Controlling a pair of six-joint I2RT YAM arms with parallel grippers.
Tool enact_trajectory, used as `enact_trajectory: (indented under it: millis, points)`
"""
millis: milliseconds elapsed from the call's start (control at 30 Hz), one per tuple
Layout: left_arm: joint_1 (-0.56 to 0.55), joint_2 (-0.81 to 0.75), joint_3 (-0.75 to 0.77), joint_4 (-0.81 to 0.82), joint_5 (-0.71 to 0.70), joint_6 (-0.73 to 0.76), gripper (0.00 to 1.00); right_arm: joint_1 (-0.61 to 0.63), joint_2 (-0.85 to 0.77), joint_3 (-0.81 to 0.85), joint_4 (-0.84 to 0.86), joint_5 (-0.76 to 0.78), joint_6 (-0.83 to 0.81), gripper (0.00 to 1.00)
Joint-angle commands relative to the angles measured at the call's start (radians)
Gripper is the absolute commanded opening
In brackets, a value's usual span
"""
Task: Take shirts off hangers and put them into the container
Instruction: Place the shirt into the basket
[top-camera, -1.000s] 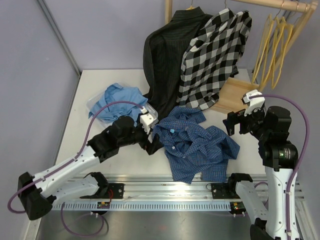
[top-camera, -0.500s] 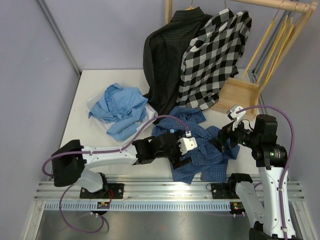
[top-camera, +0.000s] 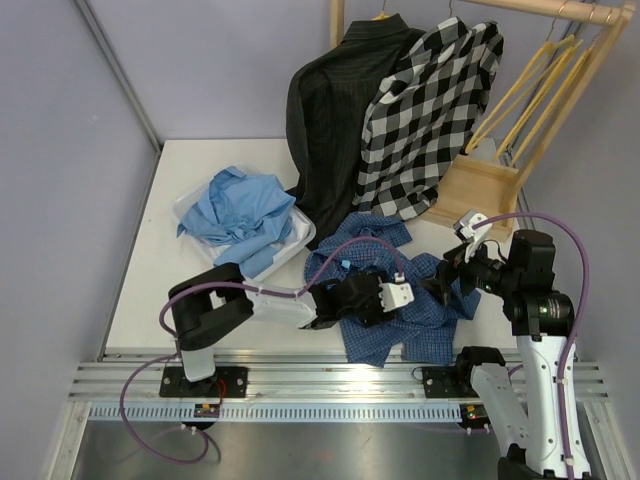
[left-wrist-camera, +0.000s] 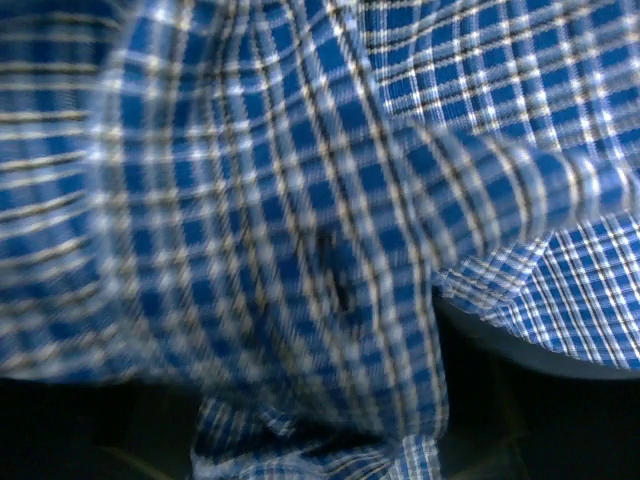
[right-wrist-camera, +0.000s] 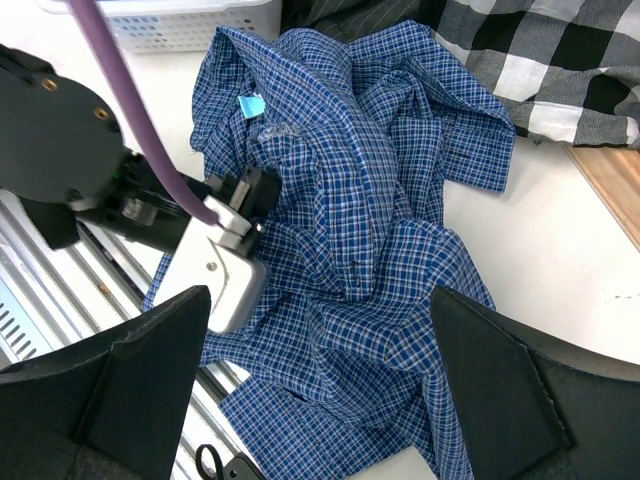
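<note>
A dark blue small-check shirt (top-camera: 420, 300) lies crumpled on the table's near middle. My left gripper (top-camera: 382, 292) reaches across onto it; in the left wrist view the shirt's cloth (left-wrist-camera: 300, 200) fills most of the frame, with the dark jaws showing at the lower left and lower right. From the right wrist view the left gripper (right-wrist-camera: 252, 196) pokes into the folds of the shirt (right-wrist-camera: 390, 230). My right gripper (right-wrist-camera: 320, 385) hovers open over the shirt's right side (top-camera: 450, 275). A light blue shirt (top-camera: 240, 215) fills the white container (top-camera: 303, 235). Black pinstriped (top-camera: 325, 110) and black-and-white check (top-camera: 425, 110) shirts hang on hangers from the rail.
Several bare yellow hangers (top-camera: 530, 80) hang at the right end of the wooden rail (top-camera: 550, 10). The rack's wooden base (top-camera: 480, 190) lies behind my right arm. A purple wall stands along the left.
My left arm swept right from beside the container onto the blue check shirt. My right arm dropped down and left toward the shirt, then held still. The bare hangers swung.
</note>
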Motion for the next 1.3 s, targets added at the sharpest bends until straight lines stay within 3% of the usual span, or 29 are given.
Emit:
enact_trajectory:
  millis: [0, 33, 133, 167, 200, 433, 733, 867, 1067, 1267]
  points:
    - [0.000, 0.035, 0.013, 0.182, -0.021, -0.016, 0.61, -0.008, -0.014, -0.004, 0.035, -0.013, -0.004, 0.99]
    - [0.000, 0.038, 0.001, 0.205, -0.030, -0.023, 0.41, -0.008, -0.014, -0.004, 0.035, -0.012, -0.004, 0.99]
    - [0.000, 0.030, -0.045, 0.266, -0.036, -0.039, 0.24, -0.011, -0.022, -0.002, 0.035, -0.012, -0.004, 0.99]
    - [0.000, 0.022, -0.054, 0.282, -0.035, -0.043, 0.09, -0.011, -0.024, -0.004, 0.035, -0.012, -0.004, 0.99]
    - [0.000, 0.004, -0.076, 0.286, -0.035, -0.043, 0.00, -0.011, -0.027, -0.004, 0.037, -0.012, -0.004, 0.99]
    - [-0.006, -0.220, -0.140, 0.245, -0.082, -0.062, 0.00, -0.014, -0.039, -0.005, 0.034, -0.007, -0.007, 0.99]
    - [-0.011, -0.599, -0.018, -0.123, -0.260, -0.029, 0.00, -0.016, -0.054, -0.008, 0.045, 0.014, 0.000, 0.99]
    - [-0.009, -0.744, 0.083, -0.250, -0.363, 0.029, 0.00, -0.016, -0.065, -0.011, 0.054, 0.031, 0.009, 0.99]
    - [-0.009, -0.795, 0.310, -0.398, -0.508, 0.137, 0.00, -0.016, -0.068, -0.013, 0.058, 0.043, 0.014, 0.99]
    - [0.046, -0.789, 0.559, -0.381, -0.627, 0.316, 0.00, -0.022, -0.065, -0.018, 0.068, 0.048, 0.019, 0.99]
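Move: The blue checked shirt lies bunched right under my left hand, already between its half-shutting fingers, its middle only about 2 cm below them. The container is some 33 cm to that hand's left and 14 cm ahead, about level in height; the wooden tray is about 21 cm ahead and 18 cm to the right, a little lower. From my right hand the shirt's middle lies roughly 8 cm to the left, level fore and aft, and 21 cm down. I finish shutting my left fingers on a fold of the blue shirt, sinking just a centimetre into the cloth as they pinch. Then I haul it up fast, some 43 cm, swinging about 17 cm left towards the container, keeping my grip while the fingers come up from pointing down and right to roughly level, forward and right. ##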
